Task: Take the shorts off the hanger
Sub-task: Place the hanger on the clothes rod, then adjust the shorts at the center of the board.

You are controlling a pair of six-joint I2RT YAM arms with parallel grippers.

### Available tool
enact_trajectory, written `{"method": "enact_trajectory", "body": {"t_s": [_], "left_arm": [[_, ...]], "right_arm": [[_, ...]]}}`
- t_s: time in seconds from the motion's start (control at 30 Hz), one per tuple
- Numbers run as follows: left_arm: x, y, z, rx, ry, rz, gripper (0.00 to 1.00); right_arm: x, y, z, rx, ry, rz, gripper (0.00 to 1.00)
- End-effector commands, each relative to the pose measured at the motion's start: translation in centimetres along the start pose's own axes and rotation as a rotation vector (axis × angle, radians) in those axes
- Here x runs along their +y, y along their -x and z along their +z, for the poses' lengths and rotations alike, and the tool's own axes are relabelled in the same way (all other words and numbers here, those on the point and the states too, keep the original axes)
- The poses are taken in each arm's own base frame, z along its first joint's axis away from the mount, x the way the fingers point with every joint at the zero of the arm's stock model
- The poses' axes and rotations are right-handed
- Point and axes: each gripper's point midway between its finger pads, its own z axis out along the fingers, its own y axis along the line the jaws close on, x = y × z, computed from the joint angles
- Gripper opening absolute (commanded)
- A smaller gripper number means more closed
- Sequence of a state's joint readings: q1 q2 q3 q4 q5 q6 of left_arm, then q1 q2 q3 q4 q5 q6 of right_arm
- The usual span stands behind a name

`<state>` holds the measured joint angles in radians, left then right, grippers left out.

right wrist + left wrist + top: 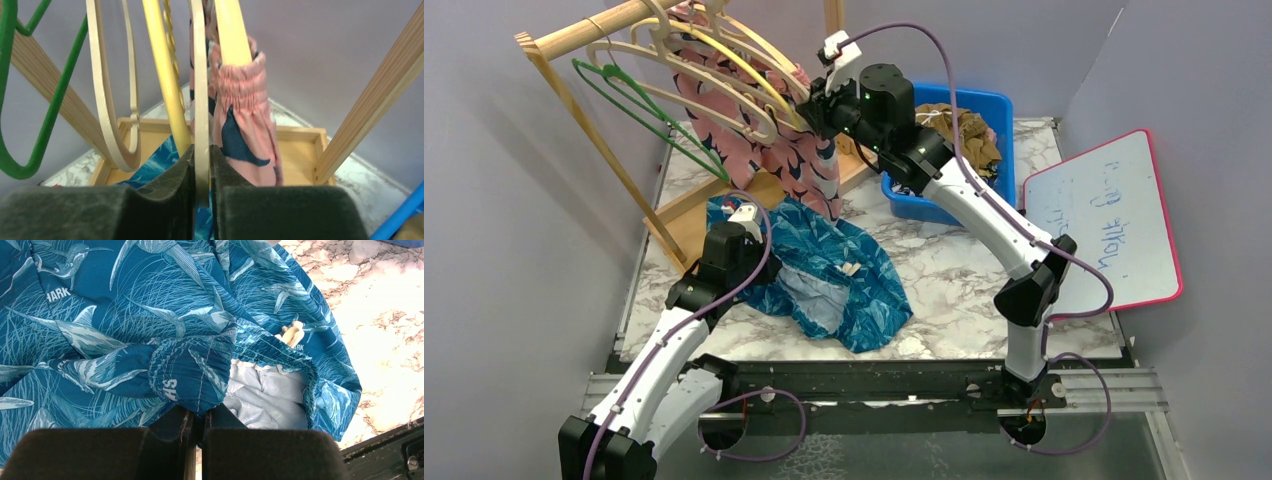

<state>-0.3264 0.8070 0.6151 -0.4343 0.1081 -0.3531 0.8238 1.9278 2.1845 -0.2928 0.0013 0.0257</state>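
Pink shorts with navy blotches point(799, 165) hang by their elastic waist on a yellow hanger point(232, 30) on the wooden rack point(594, 25). My right gripper point(809, 105) is raised at the hangers beside them. In the right wrist view it point(202, 155) is shut on a bare cream hanger point(199, 75), with the pink shorts point(242, 115) just to its right. Teal patterned shorts point(844, 280) lie crumpled on the marble table. My left gripper point(742, 222) is at their left edge. In the left wrist view it point(198, 412) is shut on a fold of their waistband point(190, 375).
A blue bin point(984, 100) at the back right holds olive-brown shorts point(964, 125). A pink-edged whiteboard point(1104, 220) leans at the right. A green hanger point(644, 110) and other bare cream hangers hang left of the pink shorts. The rack's wooden base point(694, 215) lies on the table.
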Motion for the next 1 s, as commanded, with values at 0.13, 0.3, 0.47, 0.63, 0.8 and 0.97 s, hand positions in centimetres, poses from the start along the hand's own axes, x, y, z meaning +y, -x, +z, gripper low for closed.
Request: {"method": "enact_trajectory", "body": {"t_s": [0.13, 0.3, 0.47, 0.63, 0.8, 0.97], "left_arm": [[-0.9, 1.1, -0.1, -0.038, -0.051, 0.017, 0.00], [-1.1, 1.0, -0.1, -0.036, -0.061, 0.017, 0.00], [-1.4, 0.8, 0.0, -0.025, -0.078, 0.018, 0.00], [-1.5, 0.7, 0.1, -0.021, -0.086, 0.019, 0.00], [-1.1, 1.1, -0.1, -0.038, -0.061, 0.019, 0.00], [-0.5, 1.1, -0.1, -0.044, -0.027, 0.014, 0.00]], "right_arm": [[1.8, -0.6, -3.1, 0.020, 0.089, 0.030, 0.46], [1.0, -0.3, -7.2, -0.015, 0.046, 0.020, 0.64], [0.1, -3.0, -12.3, -0.052, -0.007, 0.047, 0.76], [1.9, -9.4, -16.7, 0.019, 0.100, 0.079, 0.78], [6.2, -18.8, -18.8, 0.160, 0.324, 0.166, 0.79], [10.7, -25.9, -19.0, 0.314, 0.394, 0.167, 0.79]]}}
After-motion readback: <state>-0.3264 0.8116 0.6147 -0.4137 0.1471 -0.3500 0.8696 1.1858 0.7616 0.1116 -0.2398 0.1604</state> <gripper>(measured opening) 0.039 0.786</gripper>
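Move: The blue shorts, bunched on the table, are roughly 13 cm back from the right hand, about level with it sideways and some 38 cm below. The empty hanger in its fingers has its middle about 11 cm ahead, 12 cm left and 5 cm up; the pink shorts hang some 12 cm ahead, 6 cm left and 10 cm lower. From the left hand, pinching their waistband, the blue shorts' middle is about 4 cm ahead, 10 cm right and 8 cm down. Open the right gripper wide to let go of the hanger's end, easing it down and back first. Draw back and right from the hangers, then drop steeply towards the blue shorts' waistband, ending about 23 cm lower, 18 cm back and 10 cm right, fingers tipping down some 20 degrees and swinging counter-clockwise. Keep the left gripper pinched on the shorts. ##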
